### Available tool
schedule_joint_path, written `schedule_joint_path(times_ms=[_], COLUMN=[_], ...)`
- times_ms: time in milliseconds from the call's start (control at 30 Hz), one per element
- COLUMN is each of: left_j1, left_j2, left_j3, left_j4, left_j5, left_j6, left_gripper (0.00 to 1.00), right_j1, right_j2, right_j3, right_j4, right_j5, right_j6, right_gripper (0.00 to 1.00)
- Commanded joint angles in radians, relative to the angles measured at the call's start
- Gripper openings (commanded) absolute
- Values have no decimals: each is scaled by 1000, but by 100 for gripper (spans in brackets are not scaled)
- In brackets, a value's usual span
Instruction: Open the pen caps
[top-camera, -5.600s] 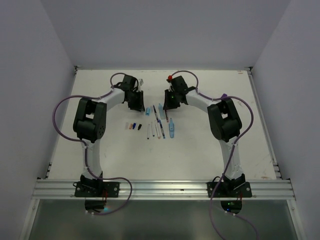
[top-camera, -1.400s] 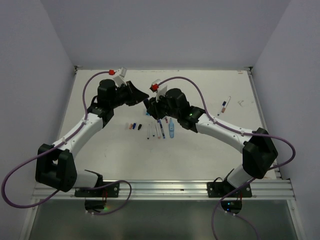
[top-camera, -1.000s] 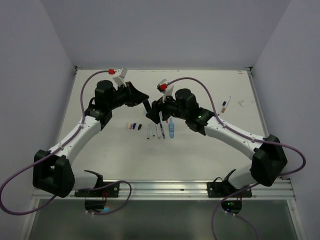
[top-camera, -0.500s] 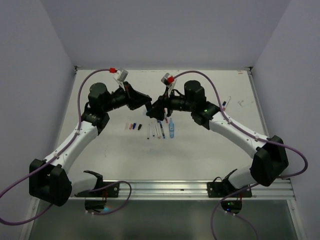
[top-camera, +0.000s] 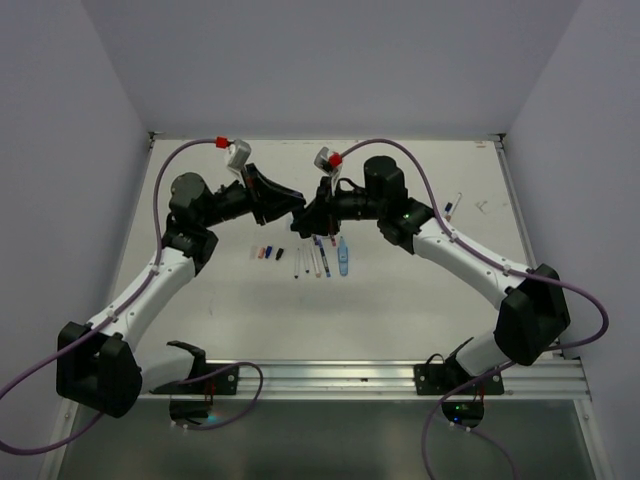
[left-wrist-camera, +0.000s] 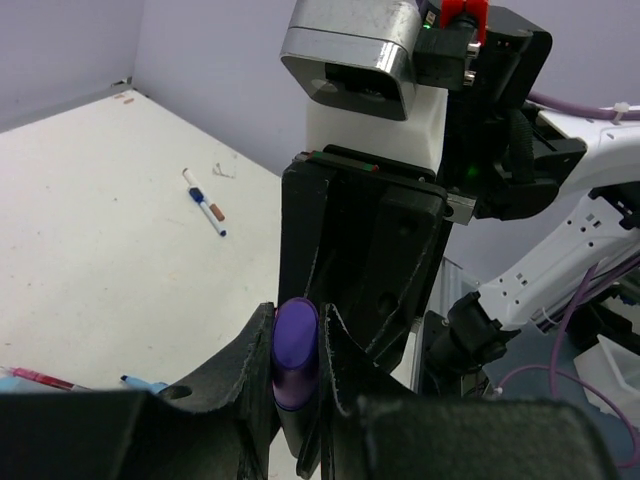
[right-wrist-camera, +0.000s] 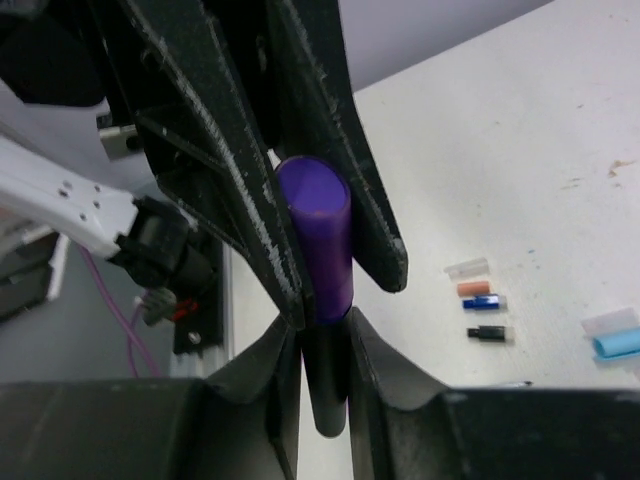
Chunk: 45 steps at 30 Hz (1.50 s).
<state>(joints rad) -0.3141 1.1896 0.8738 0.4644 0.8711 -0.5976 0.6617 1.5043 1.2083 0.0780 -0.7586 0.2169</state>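
Observation:
A purple pen (left-wrist-camera: 296, 345) with a dark section (right-wrist-camera: 326, 385) is held in the air between my two grippers, above the middle of the table. My left gripper (left-wrist-camera: 297, 322) is shut on its purple part. My right gripper (right-wrist-camera: 320, 328) faces it tip to tip and is shut on the dark section. In the top view the two meet, left gripper (top-camera: 292, 207) against right gripper (top-camera: 309, 214), and the pen is hidden between them. Loose pen caps lie on the table: clear (right-wrist-camera: 467, 267), orange (right-wrist-camera: 473, 288), blue (right-wrist-camera: 478, 302) and black (right-wrist-camera: 488, 332).
A row of thin pens (top-camera: 316, 258) and a light-blue one (top-camera: 343, 257) lie below the grippers, with caps (top-camera: 270, 252) to their left. Two more pens (top-camera: 452, 207) lie far right, also in the left wrist view as white pens (left-wrist-camera: 203, 200).
The right gripper's jaws have closed onto the pen that the left gripper holds. Both arms have drawn slightly closer at the tips.

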Motion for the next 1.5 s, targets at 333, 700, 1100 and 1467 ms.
schedule_joint_path(times_ms=[333,700,1100,1467], left_j1=[9,17,59,63], left_j2=[-21,-10,27,326], left_j3=[-10,30,142,402], left_j4=[351,540,-194,-854], left_j5=[-17,-112,-303,-632], left_j6=[-100,-137,128,291], left_gripper=[0,0,0,9], right_j1=[-2,50,-106,-206], right_j2=[-3,48,59,332], right_j3=[-96,-226,-158,210], right_j4=[-132,-211,-210,-420], right_j5=[-172,-245,129,499], right_j6=[-97,-172,-22,36], right_gripper=[0,0,0,0])
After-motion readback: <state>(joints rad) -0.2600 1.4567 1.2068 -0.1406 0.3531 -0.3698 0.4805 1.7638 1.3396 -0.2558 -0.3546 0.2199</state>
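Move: I already hold the purple marker between both hands: its cap in my left fingers, its body in my right about 5 cm below them. From my left hand, the light-blue cap lies some 18 cm ahead, 2 cm left and 32 cm down. From my right hand, the red pen is about 20 cm ahead and 7 cm right, the blue marker 10 cm ahead and 10 cm right, both 27 cm below. I keep both grips and strain slowly, easing back a couple of centimetres, then snap my hands apart: left up about 9 cm with the cap, right down some 13 cm and back with the body. Then both swing forward, my left also lowering and drifting left towards the light-blue cap, my right going rightward towards the red pen and turning some 45 degrees clockwise. ##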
